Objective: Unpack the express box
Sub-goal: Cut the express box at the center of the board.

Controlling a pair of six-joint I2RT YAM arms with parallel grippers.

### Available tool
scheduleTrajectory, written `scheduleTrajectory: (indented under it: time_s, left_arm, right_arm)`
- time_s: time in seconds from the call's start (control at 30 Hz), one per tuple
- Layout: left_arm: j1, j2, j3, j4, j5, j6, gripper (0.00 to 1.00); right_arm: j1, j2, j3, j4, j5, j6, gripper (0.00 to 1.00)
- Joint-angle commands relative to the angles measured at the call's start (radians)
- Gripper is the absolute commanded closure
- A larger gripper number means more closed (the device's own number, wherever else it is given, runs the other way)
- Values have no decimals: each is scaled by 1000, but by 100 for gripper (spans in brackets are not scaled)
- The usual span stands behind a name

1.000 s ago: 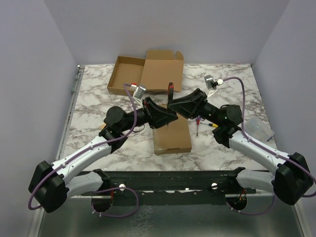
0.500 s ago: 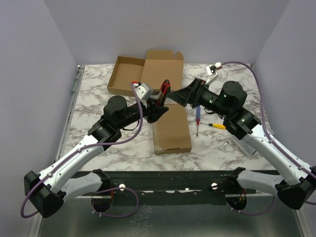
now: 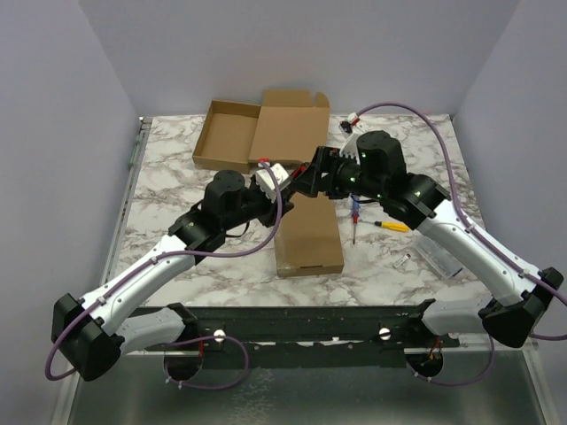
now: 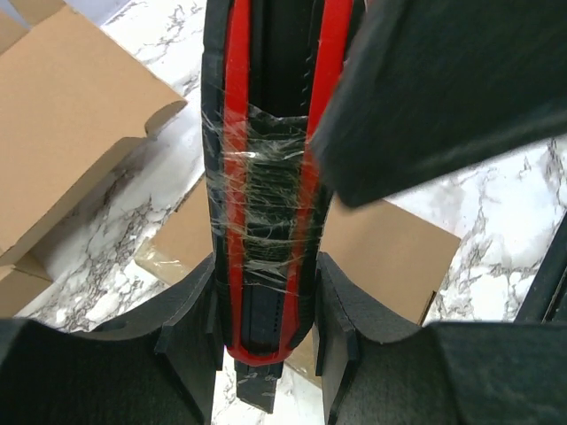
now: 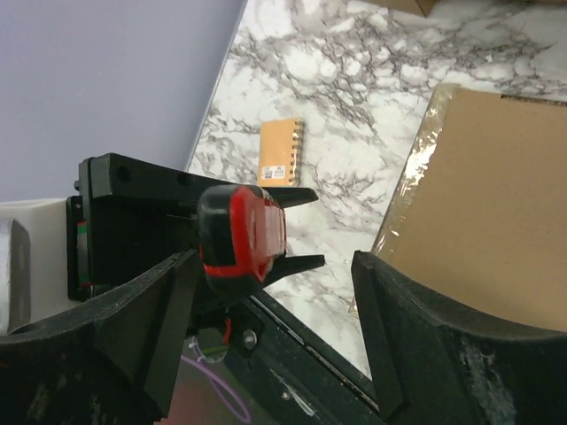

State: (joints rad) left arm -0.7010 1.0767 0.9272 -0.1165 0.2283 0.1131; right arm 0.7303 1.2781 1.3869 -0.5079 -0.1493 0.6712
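Observation:
The express box [image 3: 308, 235], a closed brown carton with clear tape, lies flat at the table's middle. My left gripper [image 3: 291, 184] is above its far end, shut on a red-and-black utility knife [image 4: 270, 177] wrapped in clear film. In the left wrist view the left gripper [image 4: 266, 319] clamps the knife near one end, and a dark tip sticks out past my fingers. My right gripper [image 5: 275, 301] stands open. The knife's other end [image 5: 244, 235] is between its jaws, close to the left finger. In the top view the right gripper [image 3: 312, 173] meets the left one.
An open, empty carton [image 3: 257, 133] lies at the back. Right of the box are a red-and-blue screwdriver [image 3: 354, 212], a yellow-handled tool [image 3: 390, 226], a small metal part [image 3: 403, 259] and a clear bag [image 3: 438, 257]. A small orange ribbed piece [image 5: 281, 152] lies near the left wall.
My right gripper has opened wide and its arm has swung back and left. The left gripper still holds the knife and has shifted slightly left and back.

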Motion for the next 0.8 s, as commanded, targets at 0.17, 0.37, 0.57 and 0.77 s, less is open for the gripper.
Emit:
scheduleTrajectory:
  time_s: [0.17,0.37,0.57,0.77]
  left_arm:
    - [-12,-13,-20,-15,97,70,100]
    - [-11,2,-38,-12,127,96,100]
    - [-12,14,-52,-12,149,104,100]
    - [-12,32,-54,-6,121,94,99]
  right_arm:
    - [42,43,-20,25,103,64,35]
    - [43,112,1,-11,75,80,43]
    - [43,126,-58,26,57,104,51]
    - [40,165,-76,-15,80,209,100]
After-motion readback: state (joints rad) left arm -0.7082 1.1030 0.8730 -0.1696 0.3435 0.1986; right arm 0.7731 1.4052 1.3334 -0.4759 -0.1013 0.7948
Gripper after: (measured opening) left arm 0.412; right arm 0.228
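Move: The red-and-black cutter stands roughly upright in the left fingers, its handle middle about 2 cm ahead of and 4 cm above that hand; from the open right hand it lies some 3 cm ahead, 3 cm left and 2 cm below. The express box's middle is about 1 cm back, 2 cm right and 28 cm below the right hand. The red screwdriver lies roughly 2 cm ahead of the right hand, 17 cm right and 31 cm below. The right hand sinks about 6 cm, drifting some 3 cm left, and brings its spread fingers down around the cutter's handle above the left hand's grip, its fingertips tipping down some 10 degrees as they close from wide open to narrow on the handle. The left hand keeps hold of the cutter near its blade end and lowers it towards the express box by about 4.5 cm, drawing back some 2 cm and turning roughly 10 degrees, partly clockwise. ##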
